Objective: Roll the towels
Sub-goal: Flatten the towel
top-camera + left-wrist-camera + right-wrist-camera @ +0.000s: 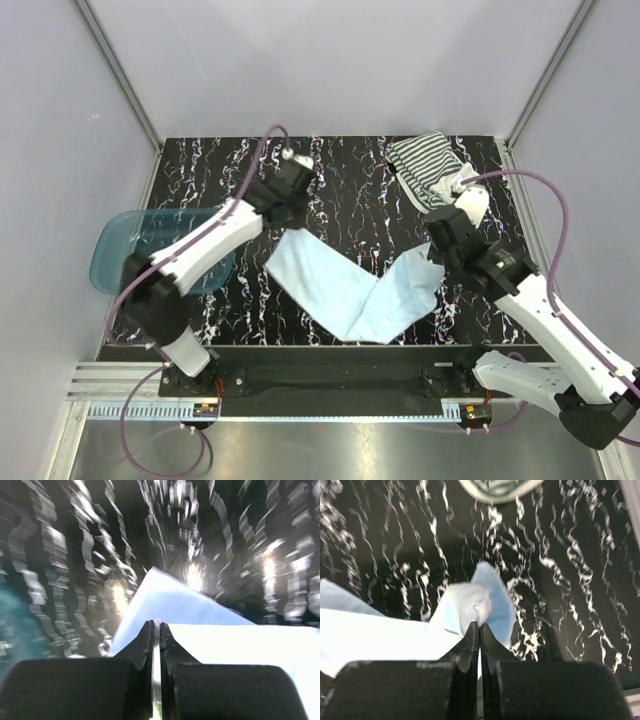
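The light blue towel (355, 290) hangs bent in a V over the black marbled table (340, 170). My left gripper (290, 225) is shut on the towel's left corner; the left wrist view shows cloth (200, 610) pinched between the closed fingertips (157, 625). At the towel's right end my right gripper (432, 252) is shut on a bunched corner (475, 602), which puffs up just above its tips (479, 625). The striped towel (425, 165) lies crumpled at the back right, with its edge (500, 487) at the top of the right wrist view.
A translucent blue plastic tub (125, 245) sits at the table's left edge, partly under the left arm. Grey walls with metal corner posts enclose the table on three sides. A metal rail (330, 405) runs along the near edge by the arm bases.
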Robot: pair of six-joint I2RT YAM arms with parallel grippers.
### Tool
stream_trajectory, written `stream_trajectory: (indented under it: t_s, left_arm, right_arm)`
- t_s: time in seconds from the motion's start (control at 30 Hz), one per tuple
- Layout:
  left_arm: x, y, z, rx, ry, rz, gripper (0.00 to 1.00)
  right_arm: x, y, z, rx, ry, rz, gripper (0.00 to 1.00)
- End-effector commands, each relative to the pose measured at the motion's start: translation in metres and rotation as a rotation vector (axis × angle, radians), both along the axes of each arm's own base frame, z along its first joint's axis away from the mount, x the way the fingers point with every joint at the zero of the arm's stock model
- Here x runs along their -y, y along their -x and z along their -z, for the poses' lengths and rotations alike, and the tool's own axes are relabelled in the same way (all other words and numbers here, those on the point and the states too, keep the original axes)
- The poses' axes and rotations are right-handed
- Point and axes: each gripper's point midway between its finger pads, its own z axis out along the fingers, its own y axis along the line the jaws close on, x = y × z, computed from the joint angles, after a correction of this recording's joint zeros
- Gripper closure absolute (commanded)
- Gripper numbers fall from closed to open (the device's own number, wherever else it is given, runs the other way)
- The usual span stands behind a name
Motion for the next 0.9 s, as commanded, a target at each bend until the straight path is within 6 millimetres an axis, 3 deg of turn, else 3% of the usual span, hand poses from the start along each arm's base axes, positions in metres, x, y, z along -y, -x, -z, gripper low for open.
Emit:
stream_trajectory:
  t_s: [0.0,0.1,0.2,0.27,0.3,0.37,0.4,0.47,0.5,0.6,0.73,0.87]
  left_arm:
    - [-0.030,0.007,-0.093,0.192,0.015,-0.040,1.00]
    - [-0.056,0.030,-0.151,0.311,0.062,-0.065,1.00]
    - [-0.077,0.055,-0.196,0.405,0.125,-0.079,1.00]
    - [-0.088,0.069,-0.215,0.446,0.158,-0.081,1.00]
    - [-0.098,0.082,-0.234,0.493,0.198,-0.084,1.00]
    - [-0.108,0.097,-0.247,0.522,0.222,-0.079,1.00]
    - [-0.117,0.108,-0.261,0.559,0.251,-0.084,1.00]
    - [-0.129,0.118,-0.267,0.581,0.244,-0.095,1.00]
    - [-0.138,0.125,-0.273,0.607,0.248,-0.113,1.00]
    - [-0.158,0.138,-0.281,0.637,0.238,-0.157,1.00]
    - [-0.163,0.159,-0.301,0.678,0.323,-0.132,1.00]
    - [-0.160,0.176,-0.308,0.685,0.383,-0.065,1.00]
  right_arm:
    - [0.024,-0.003,-0.058,0.157,0.016,0.075,1.00]
    - [0.043,0.004,-0.091,0.248,0.006,0.130,1.00]
    - [0.066,0.020,-0.120,0.345,-0.030,0.191,1.00]
    - [0.078,0.030,-0.135,0.405,-0.051,0.211,1.00]
    - [0.087,0.040,-0.145,0.451,-0.082,0.211,1.00]
    - [0.093,0.050,-0.163,0.519,-0.108,0.179,1.00]
    - [0.104,0.064,-0.174,0.576,-0.129,0.166,1.00]
    - [0.112,0.078,-0.197,0.689,-0.213,0.153,1.00]
    - [0.127,0.097,-0.209,0.773,-0.276,0.163,1.00]
    - [0.154,0.126,-0.227,0.901,-0.352,0.191,1.00]
    - [0.161,0.138,-0.233,0.894,-0.360,0.181,1.00]
    - [0.164,0.150,-0.233,0.890,-0.390,0.157,1.00]
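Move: Between the two closed grippers, which already pinch its ends, the light blue towel has its middle about 13 cm to the left hand's right, 11 cm back and 13 cm below. From the right hand, that middle lies roughly 15 cm left, 1 cm back and 21 cm below. The striped towel is some 40 cm ahead of the right hand and 6 cm to its right; the plastic bin stands about 34 cm to the left hand's left, level with it. Keeping their pinch on the two ends of the blue towel, both hands sweep up and apart while drawing back: the left rises some 30 cm and goes left over towards the bin, the right rises about 23 cm and goes right. The backward pull comes mostly after the first lift, and both wrists swing their fingertips upward, the right one furthest, past level, easing off at the end. ##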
